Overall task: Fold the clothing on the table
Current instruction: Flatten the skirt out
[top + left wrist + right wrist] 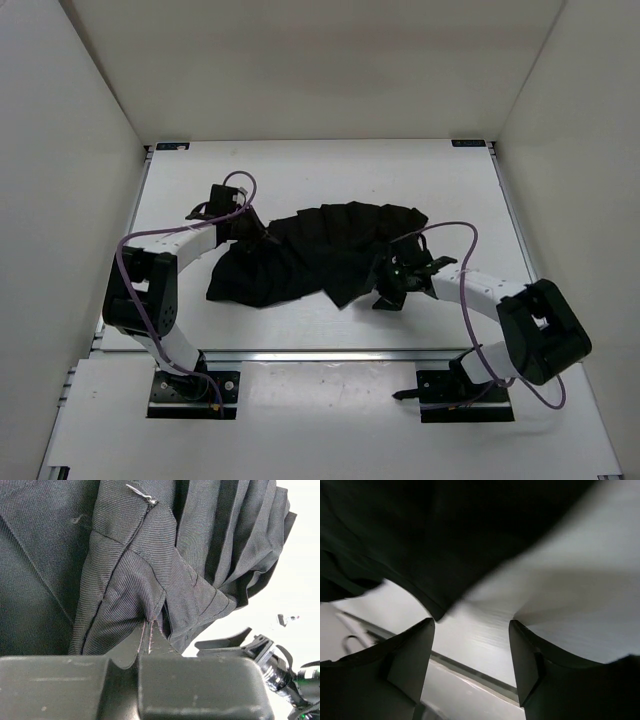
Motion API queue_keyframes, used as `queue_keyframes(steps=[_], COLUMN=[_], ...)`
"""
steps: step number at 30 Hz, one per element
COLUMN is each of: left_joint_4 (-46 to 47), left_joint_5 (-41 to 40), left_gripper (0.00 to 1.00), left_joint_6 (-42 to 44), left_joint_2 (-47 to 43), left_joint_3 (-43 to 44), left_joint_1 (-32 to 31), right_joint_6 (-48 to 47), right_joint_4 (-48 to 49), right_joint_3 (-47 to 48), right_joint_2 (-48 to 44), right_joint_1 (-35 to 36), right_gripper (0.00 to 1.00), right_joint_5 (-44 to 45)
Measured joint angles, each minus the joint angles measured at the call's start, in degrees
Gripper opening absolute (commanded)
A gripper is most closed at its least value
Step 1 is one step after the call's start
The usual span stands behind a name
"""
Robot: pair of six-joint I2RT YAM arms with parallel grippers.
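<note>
The black pleated clothing (320, 255) lies bunched across the middle of the white table (330, 170). My left gripper (267, 240) sits at the garment's upper left and is shut on a fold of it. In the left wrist view its fingertips (149, 626) pinch a ridge of the clothing (150, 560). My right gripper (390, 280) stands open at the garment's lower right edge. In the right wrist view the right gripper (472, 630) has nothing between its wide-apart fingers, a loose edge of the clothing (445, 540) hangs just above them, and bare table (560, 580) shows behind.
White walls close in the table on the left, right and back. A metal rail (330, 353) runs along the near edge in front of both arm bases. Purple cables loop off each arm. The right gripper (260, 650) shows at the lower right of the left wrist view.
</note>
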Motion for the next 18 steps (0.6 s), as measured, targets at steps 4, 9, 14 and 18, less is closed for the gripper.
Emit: queue_keyframes(steps=[4, 9, 14, 18], left_joint_4=[0.8, 1.7, -0.7, -5.4], left_joint_5=[0.2, 0.7, 1.4, 3.0], left_gripper=[0.00, 0.00, 0.00, 0.00], left_joint_6=[-0.5, -1.4, -2.4, -3.5], left_joint_2=[0.0, -0.7, -0.3, 7.5], left_joint_3=[-0.3, -1.2, 4.1, 26.2], left_joint_1=[-0.2, -0.2, 1.9, 4.8], right_joint_6=[5.5, 6.3, 1.4, -6.3], right_joint_4=[8.9, 12.3, 7.0, -3.4], right_joint_3=[1.7, 6.4, 13.3, 35.9], right_joint_2=[6.3, 15.4, 15.1, 18.0], right_joint_1=[0.4, 1.9, -3.6, -13.3], right_gripper=[0.24, 0.00, 0.00, 0.00], right_joint_5=[-3.8, -6.9, -11.1, -14.7])
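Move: The open right hand is about to take the skirt's near edge, some 3 cm ahead, 5 cm left and 1 cm below; the skirt's far right end lies about 19 cm ahead, 8 cm right and 2 cm below. The left hand already grips the skirt's waistband and faces the table's far edge, roughly 24 cm straight ahead and 7 cm below; from it the near edge is about 12 cm back, 24 cm right, 6 cm lower. Right hand shifts left, pinches the skirt's near edge, then both hands swing about 12 cm forward and up. ##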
